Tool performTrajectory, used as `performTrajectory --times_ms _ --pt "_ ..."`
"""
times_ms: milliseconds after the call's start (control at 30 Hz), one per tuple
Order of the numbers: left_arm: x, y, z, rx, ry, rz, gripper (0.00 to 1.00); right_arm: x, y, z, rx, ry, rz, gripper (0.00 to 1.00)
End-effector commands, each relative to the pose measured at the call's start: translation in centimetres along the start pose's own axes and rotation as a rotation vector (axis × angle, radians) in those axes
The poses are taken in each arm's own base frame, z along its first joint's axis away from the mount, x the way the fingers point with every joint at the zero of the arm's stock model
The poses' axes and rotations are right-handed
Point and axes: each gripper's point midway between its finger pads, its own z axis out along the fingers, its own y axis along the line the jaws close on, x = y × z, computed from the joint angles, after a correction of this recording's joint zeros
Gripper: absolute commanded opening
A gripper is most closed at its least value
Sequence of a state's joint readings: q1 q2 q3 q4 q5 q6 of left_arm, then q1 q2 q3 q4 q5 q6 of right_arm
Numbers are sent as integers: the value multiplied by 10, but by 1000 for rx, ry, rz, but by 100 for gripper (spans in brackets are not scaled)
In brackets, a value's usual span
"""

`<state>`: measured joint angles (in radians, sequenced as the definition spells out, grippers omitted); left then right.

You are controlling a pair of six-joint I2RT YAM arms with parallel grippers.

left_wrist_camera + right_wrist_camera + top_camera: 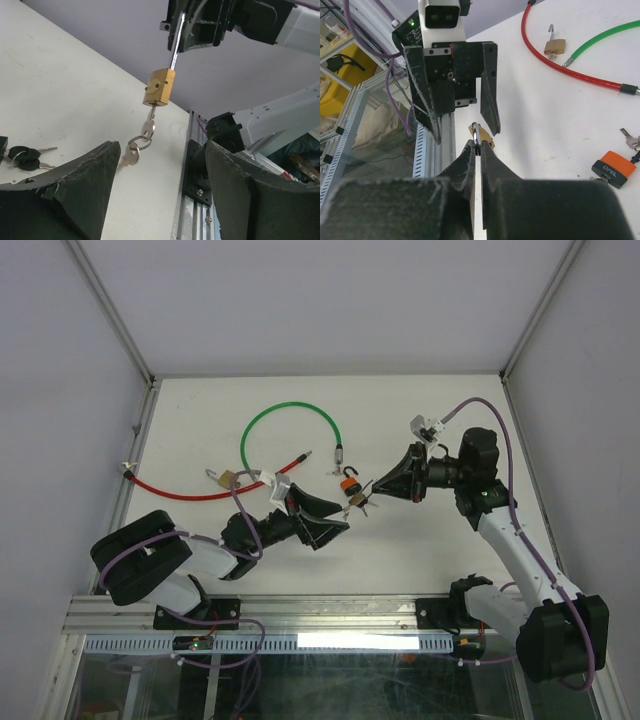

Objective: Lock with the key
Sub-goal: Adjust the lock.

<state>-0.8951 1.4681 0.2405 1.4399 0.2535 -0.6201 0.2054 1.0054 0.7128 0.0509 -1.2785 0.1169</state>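
A small brass padlock (pixel 159 88) hangs in the air by its steel shackle (pixel 476 133), and my right gripper (pixel 479 147) is shut on that shackle. A key (pixel 150 119) sits in the lock's underside, with a ring (pixel 140 142) and a second key (pixel 129 157) dangling from it. My left gripper (pixel 162 165) is open just below and in front of the keys, with nothing between its fingers (pixel 75 185). From above, the padlock (pixel 357 502) hangs between the right gripper (pixel 372 490) and the left gripper (pixel 342 520).
An orange padlock (pixel 348 480) with keys lies just behind the held lock. A second brass padlock (pixel 230 478) rests on a red cable (pixel 170 492), beside a green cable loop (pixel 290 420). Black-headed keys (pixel 25 152) lie on the table. The metal rail (pixel 300 615) runs along the near edge.
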Motion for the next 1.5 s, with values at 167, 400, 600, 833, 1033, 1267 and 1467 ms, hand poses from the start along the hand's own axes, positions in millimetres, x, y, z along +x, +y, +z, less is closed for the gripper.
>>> performTrajectory --times_ms 167,400,600,833,1033,1267,1467 --pt "-58 -37 14 107 -262 169 61 -9 -3 0 5 -27 -45 0" --pt "-63 -30 24 66 -290 181 57 -6 -5 0 6 -24 -33 0" --pt "-67 -28 32 54 -301 201 56 -6 -7 1 6 -23 -30 0" --pt "-61 -29 43 81 -277 197 48 -5 -4 1 -2 -21 3 0" --pt "-58 -29 45 89 -265 193 41 -4 -4 1 -2 -20 5 0" --pt "-53 -31 50 115 -243 197 39 -4 -4 1 -6 -19 6 0" --pt "-49 -34 50 138 -230 201 19 -3 -5 1 -9 -17 7 0"
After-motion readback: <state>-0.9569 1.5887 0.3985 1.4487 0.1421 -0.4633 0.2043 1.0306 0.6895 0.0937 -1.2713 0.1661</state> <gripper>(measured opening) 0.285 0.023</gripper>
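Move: The brass padlock held up by its shackle is about 3 cm ahead of the left hand, 4 cm to its right and 3 cm higher; from the right hand, its body sits some 3 cm to the left, 1 cm back and 4 cm below. On the table, the orange lock is about 8 cm ahead of the left hand, 2 cm right and 16 cm below; its black keys are roughly 5 cm ahead, 4 cm right and 17 cm below. The brass padlock's shackle stays pinched in the shut right fingers, which sink just under 1 cm and then hold. The left hand goes in to the lock body, rightward and forward with a small rise, about 4.5 cm in all, tilting its fingers slightly up and narrowing them from wide open to under a third, one finger on each side of the body. ##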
